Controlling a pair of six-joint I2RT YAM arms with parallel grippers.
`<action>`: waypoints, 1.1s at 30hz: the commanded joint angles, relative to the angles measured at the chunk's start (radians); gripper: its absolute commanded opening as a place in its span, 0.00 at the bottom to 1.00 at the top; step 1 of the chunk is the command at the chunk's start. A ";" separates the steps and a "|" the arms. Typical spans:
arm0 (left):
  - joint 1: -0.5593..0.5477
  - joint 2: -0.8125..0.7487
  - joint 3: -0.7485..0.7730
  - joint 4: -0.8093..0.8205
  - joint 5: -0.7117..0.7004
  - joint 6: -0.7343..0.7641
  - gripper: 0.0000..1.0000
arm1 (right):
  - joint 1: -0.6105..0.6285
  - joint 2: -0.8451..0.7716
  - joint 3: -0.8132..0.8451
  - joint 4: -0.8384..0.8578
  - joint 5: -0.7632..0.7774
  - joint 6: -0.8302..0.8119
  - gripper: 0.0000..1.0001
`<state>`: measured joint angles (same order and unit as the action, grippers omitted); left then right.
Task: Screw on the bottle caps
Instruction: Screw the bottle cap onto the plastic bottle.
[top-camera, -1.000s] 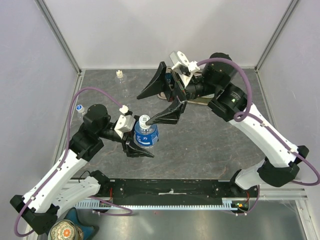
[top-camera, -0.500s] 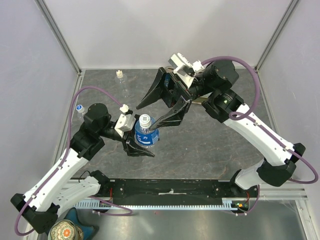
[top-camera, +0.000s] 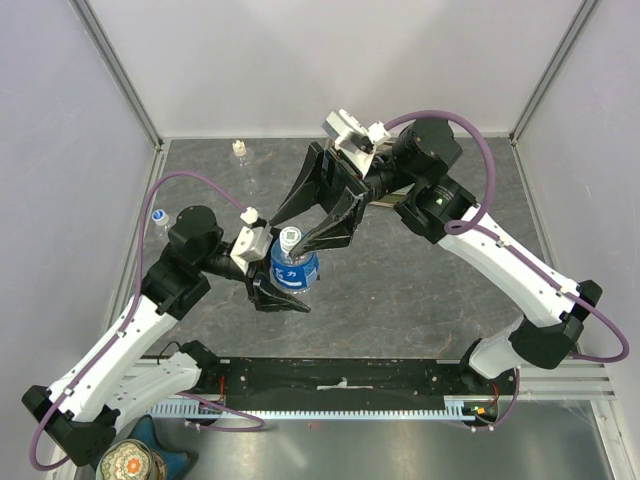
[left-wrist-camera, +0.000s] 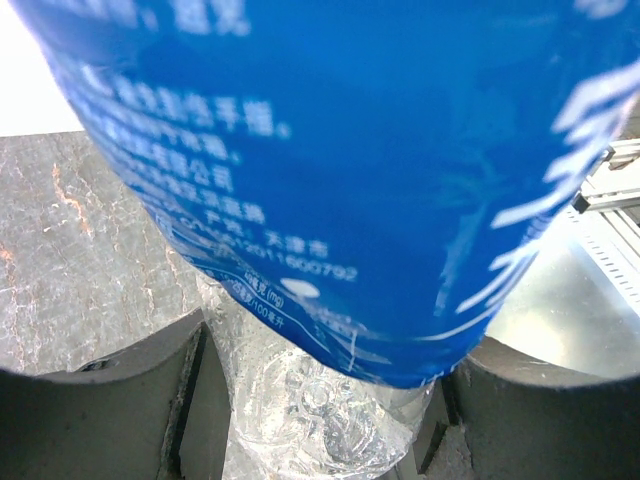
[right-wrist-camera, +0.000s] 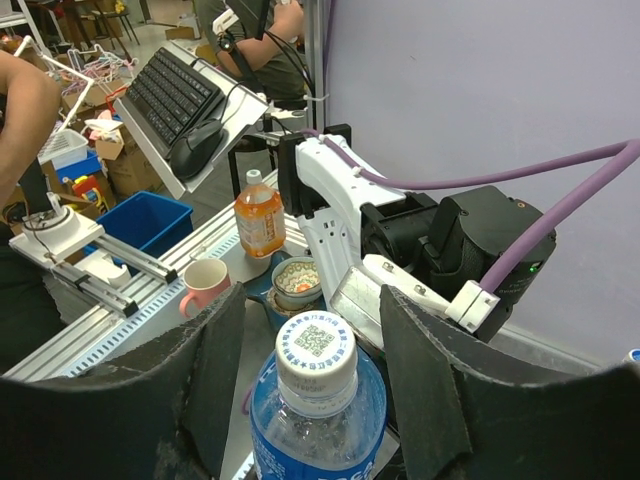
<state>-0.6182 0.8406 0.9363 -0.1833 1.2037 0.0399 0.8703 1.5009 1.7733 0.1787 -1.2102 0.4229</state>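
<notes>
A clear bottle with a blue label (top-camera: 295, 270) is held upright above the middle of the table, and my left gripper (top-camera: 283, 285) is shut on its lower body. In the left wrist view the blue label (left-wrist-camera: 350, 150) fills the frame, with the gripper (left-wrist-camera: 320, 400) clamped at the clear base. A white bottle cap (top-camera: 290, 239) sits on the bottle's neck. My right gripper (top-camera: 290, 231) hangs over it, open, one finger on each side. In the right wrist view the cap (right-wrist-camera: 316, 350) lies between the fingers (right-wrist-camera: 215, 380) of the right gripper (right-wrist-camera: 318, 375), with a gap on both sides.
A clear bottle (top-camera: 242, 158) with a white top sits at the back left. Another small bottle (top-camera: 158, 217) with a bluish top rests against the left wall. Metal frame posts and walls ring the table. A patterned bowl (right-wrist-camera: 297, 282) and a pink mug (right-wrist-camera: 205, 283) stand off the table's near side.
My right gripper has stayed over the cap, and its jaws have narrowed. The left gripper and the bottle have stayed put.
</notes>
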 joint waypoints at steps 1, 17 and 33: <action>0.002 -0.005 0.019 0.039 -0.010 -0.057 0.02 | 0.009 0.001 -0.008 0.025 -0.028 -0.001 0.61; 0.003 -0.014 0.007 0.068 -0.033 -0.087 0.02 | 0.012 -0.002 -0.015 0.007 -0.028 -0.007 0.38; 0.043 -0.029 0.104 0.048 -0.425 -0.041 0.02 | 0.001 -0.041 -0.026 -0.562 0.211 -0.410 0.00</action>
<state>-0.5991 0.8272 0.9398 -0.2028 1.0172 -0.0010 0.8577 1.4635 1.7535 -0.0395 -1.0683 0.2077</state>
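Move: The cap, already sitting on top of the plastic bottle, is between the right hand's open fingers, about 1 cm below and 1 cm left of that hand, level with it fore and aft; the bottle's middle is some 11 cm below the hand and 1 cm left. The standing bottle with the cream cap is about 37 cm farther out, 14 cm left and 40 cm down. From the left hand, which holds the bottle low down, the cap is roughly 15 cm straight up. The right hand eases down about 1 cm and slightly left while its fingers close from both sides and pinch the cap, the left hand meanwhile keeping its hold on the bottle's lower part and staying nearly still. Then both hands swing forward together, each about 3 cm, the right turning some 10 degrees clockwise and sinking a little with the cap in its pinch, the left turning the bottle about 12 degrees counter-clockwise beneath it. ##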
